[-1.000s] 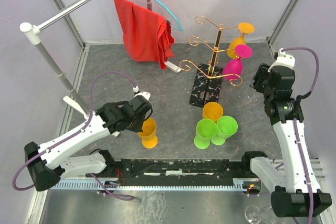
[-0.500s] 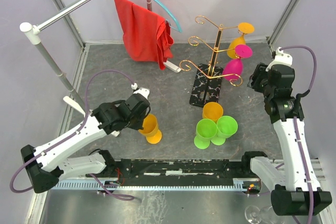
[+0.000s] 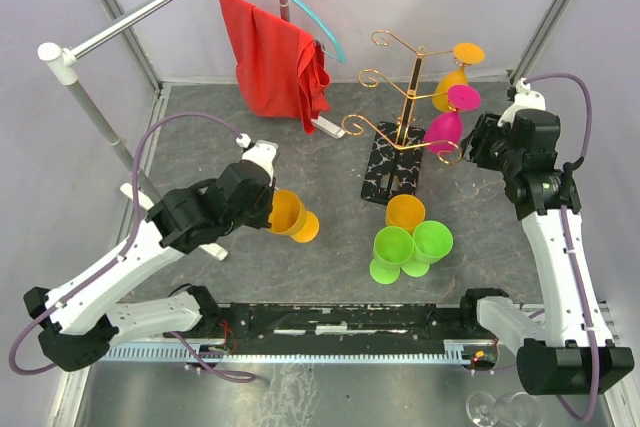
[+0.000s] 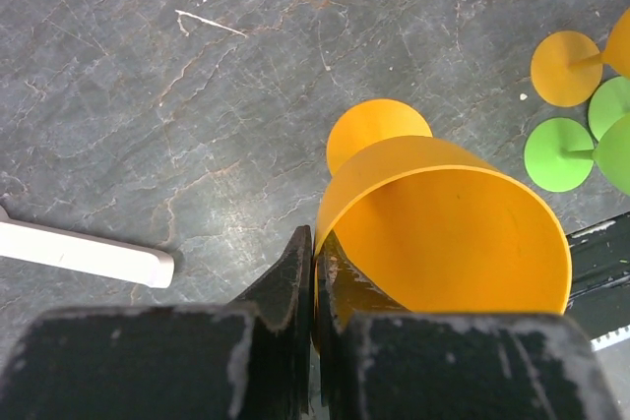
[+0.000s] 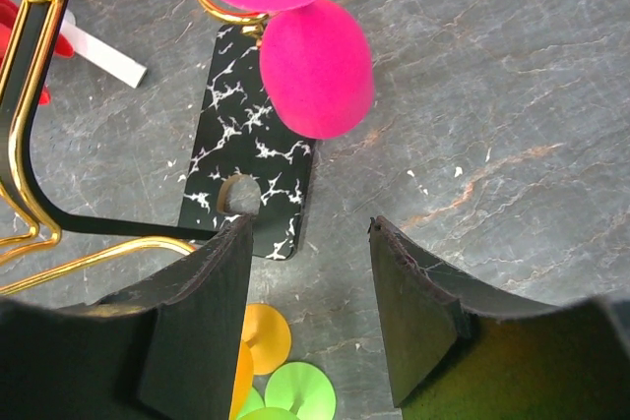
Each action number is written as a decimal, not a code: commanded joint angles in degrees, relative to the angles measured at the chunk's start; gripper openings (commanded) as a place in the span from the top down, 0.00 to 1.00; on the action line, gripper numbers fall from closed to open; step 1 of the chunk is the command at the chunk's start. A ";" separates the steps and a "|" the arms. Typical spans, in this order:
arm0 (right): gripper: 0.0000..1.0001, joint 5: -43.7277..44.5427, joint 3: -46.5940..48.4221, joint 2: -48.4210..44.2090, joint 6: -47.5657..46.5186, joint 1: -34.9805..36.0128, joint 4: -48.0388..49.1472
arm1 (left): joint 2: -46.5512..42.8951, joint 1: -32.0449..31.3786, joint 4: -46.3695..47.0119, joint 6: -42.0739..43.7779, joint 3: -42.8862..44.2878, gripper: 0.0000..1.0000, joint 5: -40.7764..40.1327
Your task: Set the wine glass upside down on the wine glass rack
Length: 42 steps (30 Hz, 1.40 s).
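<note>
An orange wine glass (image 3: 290,217) leans over left of centre, its foot pointing right. My left gripper (image 3: 268,209) is shut on it. In the left wrist view the two fingers pinch the rim of the glass (image 4: 443,233), one inside the bowl and one outside, at the gripper (image 4: 317,243). The gold wine glass rack (image 3: 405,97) stands on its black marbled base (image 3: 392,175). A pink glass (image 3: 445,130) and an orange glass (image 3: 455,77) hang upside down on it. My right gripper (image 3: 478,152) is open and empty, just right of the pink glass (image 5: 315,66) and above the base (image 5: 251,174).
Three glasses stand together in front of the rack: one orange (image 3: 405,212) and two green (image 3: 393,247) (image 3: 432,240). A red cloth (image 3: 270,52) hangs from a blue hanger on the metal rail at the back left. A white stick (image 4: 79,255) lies on the floor.
My left gripper closed on the orange glass's rim, then carried it up and away from the near edge, tipping it over. My right arm shifted slightly towards the rack.
</note>
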 commanded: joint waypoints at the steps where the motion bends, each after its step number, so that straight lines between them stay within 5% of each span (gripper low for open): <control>1: 0.41 -5.56 2.74 0.54 1.81 -0.09 -0.11 | -3.14 0.16 3.29 3.41 4.05 0.97 -1.96; 9: 0.42 -19.18 5.98 -1.18 10.08 -0.11 1.75 | -5.02 0.15 6.30 9.55 14.64 0.97 1.62; 18: 0.41 -26.71 11.27 -1.45 15.21 -0.08 3.06 | -4.06 0.15 19.74 18.84 19.66 0.97 9.54; 24: 0.43 -35.10 7.36 -1.59 29.37 -0.06 17.95 | -3.15 0.17 38.81 27.85 12.16 0.97 9.35; 32: 0.43 -39.82 9.22 4.32 43.48 0.84 33.93 | 0.94 0.20 75.38 37.96 -3.02 0.97 7.87; 42: 0.42 -39.13 11.25 9.30 46.56 5.50 37.02 | 5.60 0.16 106.47 41.89 -14.60 0.97 7.27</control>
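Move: The left hand still holds the orange glass by its rim; the rack stands about 18 cm ahead of it and 26 cm to its right, its middle some 6 cm lower. From the right hand that held glass lies about 38 cm left, 14 cm back and 8 cm lower; the magenta glass on the rack is roughly 8 cm ahead, 6 cm left and 4 cm lower. The left hand lifts the pinched glass, tips it level and swings right-forward; the open right nears its foot, rolling about 50 degrees. ##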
